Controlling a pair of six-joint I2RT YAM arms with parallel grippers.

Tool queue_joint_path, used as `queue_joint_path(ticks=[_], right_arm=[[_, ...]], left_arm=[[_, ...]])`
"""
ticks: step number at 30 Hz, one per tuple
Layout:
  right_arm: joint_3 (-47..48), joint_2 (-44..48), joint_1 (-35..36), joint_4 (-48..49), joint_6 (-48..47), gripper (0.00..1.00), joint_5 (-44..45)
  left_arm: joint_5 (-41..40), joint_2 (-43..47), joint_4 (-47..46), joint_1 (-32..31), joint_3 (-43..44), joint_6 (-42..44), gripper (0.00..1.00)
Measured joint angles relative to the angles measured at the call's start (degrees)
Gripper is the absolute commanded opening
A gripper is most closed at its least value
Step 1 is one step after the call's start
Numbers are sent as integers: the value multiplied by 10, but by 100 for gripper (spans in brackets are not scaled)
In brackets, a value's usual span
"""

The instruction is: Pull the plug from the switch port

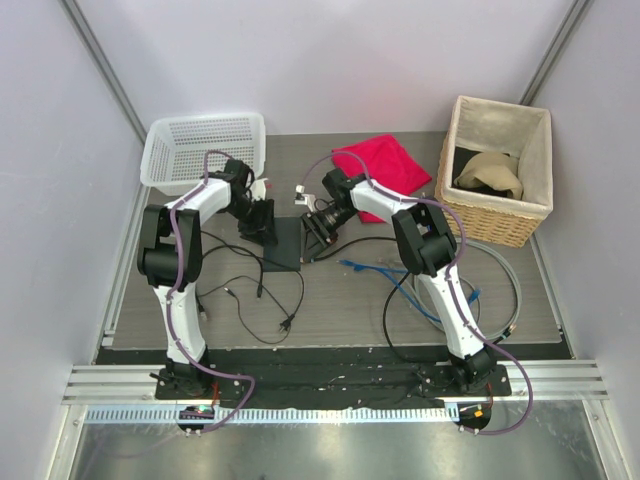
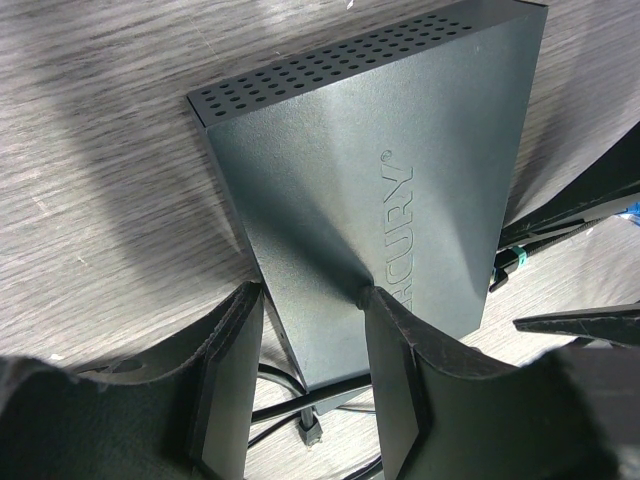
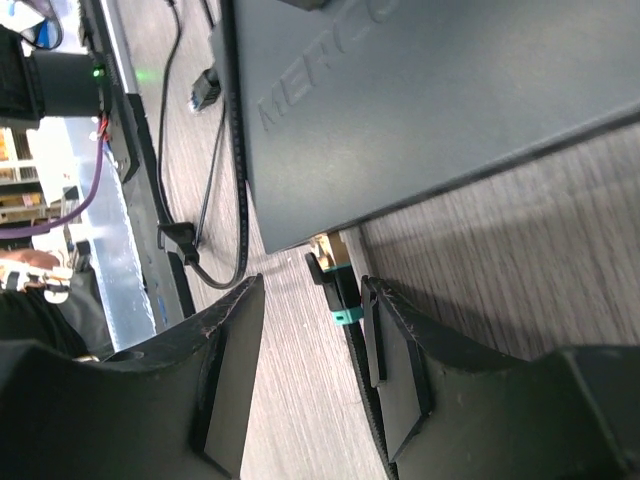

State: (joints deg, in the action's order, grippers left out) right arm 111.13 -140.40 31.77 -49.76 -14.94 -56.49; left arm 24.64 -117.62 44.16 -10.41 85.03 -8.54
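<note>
The switch [image 1: 285,248] is a flat matte black box lying on the wooden table between the two arms. In the left wrist view its near corner [image 2: 380,150] sits between the jaws of my left gripper [image 2: 310,300], which is part open, one finger at the side edge and one on the top. The plug [image 3: 335,285], a clear tip with a teal boot on a black cable, is at the switch's [image 3: 420,100] narrow edge. Whether its tip is still in the port cannot be told. My right gripper [image 3: 312,300] stands open around it, the plug lying beside the right finger.
A white plastic basket [image 1: 205,150] is at the back left, a red cloth [image 1: 385,165] behind the right gripper, and a wicker basket [image 1: 500,170] at the back right. Loose black cable [image 1: 250,300], blue cable [image 1: 370,268] and grey cable [image 1: 510,290] lie in front.
</note>
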Motion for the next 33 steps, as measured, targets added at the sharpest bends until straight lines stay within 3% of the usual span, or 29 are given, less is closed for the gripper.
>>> queue_joint_path(ticks=[6, 11, 16, 20, 23, 33], right_arm=[[21, -19, 0, -16, -35, 50, -34], [27, -28, 0, -14, -38, 35, -34], [24, -29, 0, -2, -26, 32, -16], [18, -24, 1, 9, 1, 10, 3], [16, -19, 6, 11, 11, 1, 23], [5, 6, 25, 8, -12, 1, 88]], left_arm=[[0, 0, 0, 0, 0, 0, 48], [0, 0, 0, 0, 0, 2, 48], [0, 0, 0, 0, 0, 2, 48], [0, 0, 0, 0, 0, 2, 48], [0, 0, 0, 0, 0, 3, 48], [0, 0, 0, 0, 0, 10, 48]])
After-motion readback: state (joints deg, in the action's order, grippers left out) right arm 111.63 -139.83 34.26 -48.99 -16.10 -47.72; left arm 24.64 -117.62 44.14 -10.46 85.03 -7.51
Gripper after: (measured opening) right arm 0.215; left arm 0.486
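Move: The right hand's open fingers already straddle the plug in the switch port, whose middle lies about 1 cm to the left, 1 cm ahead and 1 cm below. The switch's middle is roughly 7 cm left and 3 cm ahead; a black cable crosses its near end some 7 cm left and 3 cm back; blue plugs lie about 7 cm right and 2 cm back. From the left hand, at the switch's left edge, the plug is some 10 cm right and 3 cm back. Right fingers sink about 1.5 cm and pinch the plug at the port; the left keeps bracing the switch. ##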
